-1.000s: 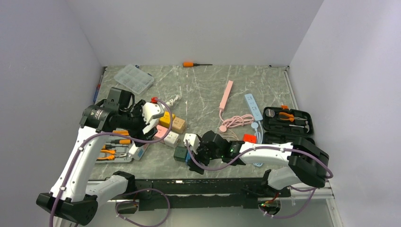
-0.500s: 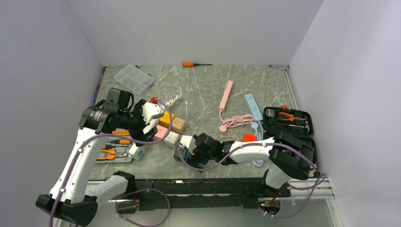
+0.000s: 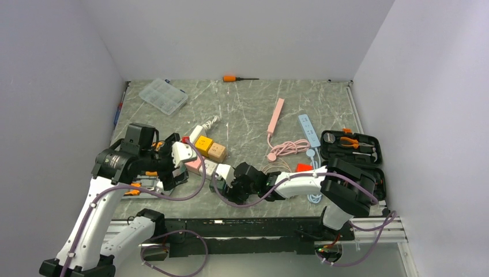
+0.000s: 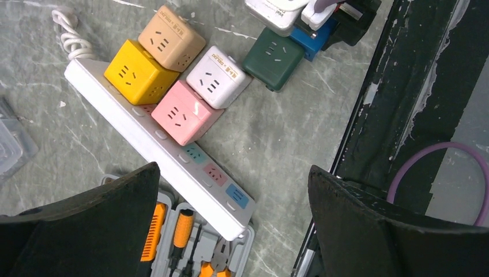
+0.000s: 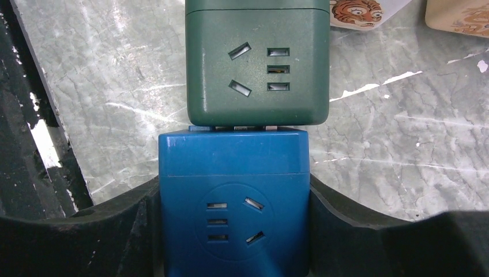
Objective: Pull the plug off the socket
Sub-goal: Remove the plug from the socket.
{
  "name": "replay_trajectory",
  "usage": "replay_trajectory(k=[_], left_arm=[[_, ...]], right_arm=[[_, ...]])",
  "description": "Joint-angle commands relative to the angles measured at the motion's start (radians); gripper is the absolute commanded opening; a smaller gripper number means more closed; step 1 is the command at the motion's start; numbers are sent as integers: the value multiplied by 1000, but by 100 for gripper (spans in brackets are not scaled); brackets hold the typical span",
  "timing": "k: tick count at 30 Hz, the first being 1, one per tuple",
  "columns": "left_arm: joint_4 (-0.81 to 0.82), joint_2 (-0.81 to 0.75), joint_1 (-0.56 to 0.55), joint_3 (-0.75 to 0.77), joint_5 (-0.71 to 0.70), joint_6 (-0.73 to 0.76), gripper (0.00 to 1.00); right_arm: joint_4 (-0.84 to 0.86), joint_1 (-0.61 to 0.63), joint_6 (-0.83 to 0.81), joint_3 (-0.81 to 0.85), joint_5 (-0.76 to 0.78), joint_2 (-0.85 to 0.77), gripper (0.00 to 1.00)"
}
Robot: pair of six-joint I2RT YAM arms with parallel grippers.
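Note:
The socket (image 4: 173,153), a long white strip with pastel panels, lies diagonally and carries yellow (image 4: 135,72), tan (image 4: 172,37), pink (image 4: 184,112) and white (image 4: 218,78) cube plugs. My left gripper (image 4: 233,170) hangs wide open above the strip's free end, holding nothing. Beside the strip, a blue cube plug (image 5: 233,173) sits joined to a dark green cube (image 5: 256,63) on the table. My right gripper (image 5: 233,196) is shut on the blue cube, one finger pressed on each side. In the top view the right gripper (image 3: 230,187) sits low near the front edge.
A grey tool tray (image 4: 190,248) with orange-handled tools lies under the strip's end. The black front rail (image 4: 403,115) runs along the near edge. Farther back are a clear organizer box (image 3: 164,95), an orange screwdriver (image 3: 233,78), a pink strip (image 3: 276,115) and a black tool case (image 3: 350,147).
My right gripper came down to the blue cube and closed on it. My left arm moved a little nearer, over the strip's end, still open.

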Motion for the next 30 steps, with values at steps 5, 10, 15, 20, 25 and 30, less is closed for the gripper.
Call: replay_trajectory(k=[5,10,15,20,25,30], left_arm=[[66,-32,4,-57,207,136,99],[127,-74,-3,-82,312,209,99],[110,-86,-40,-61,326,338,99],[351,-303,-103,-210,259,443,100],[397,-431,-121,-276,270,651,99],[427,-480,-122,-323,314,882,99]], right_arm=[[-71,47,-8,15,32,-116,0],[-227,64,-59,80,34,-247,0],[-301,64,14,150,-12,-370,0],[-423,63,170,235,-48,-463,0],[-560,56,250,341,-79,-465,0],[-601,28,252,443,-118,-421,0]])
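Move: The right gripper already grips the blue cube. The green cube plugged to it sits about 5 cm to this hand's left and 2 cm ahead, level with it. The white cube stands some 5 cm farther out and 3 cm left of the green one, and the tan cube about 11 cm farther out from the green one. From the open left gripper, the green cube lies about 10 cm to the right, level fore and aft, some 20 cm below. Keep the right gripper shut on the blue cube and lift it about 20 cm, easing back a little, with the green cube hanging on it. Bring the wide-open left gripper up, to the right and slightly back towards the rising green cube, rolling the wrist some 60 degrees and levelling the fingers until they point mostly right. ##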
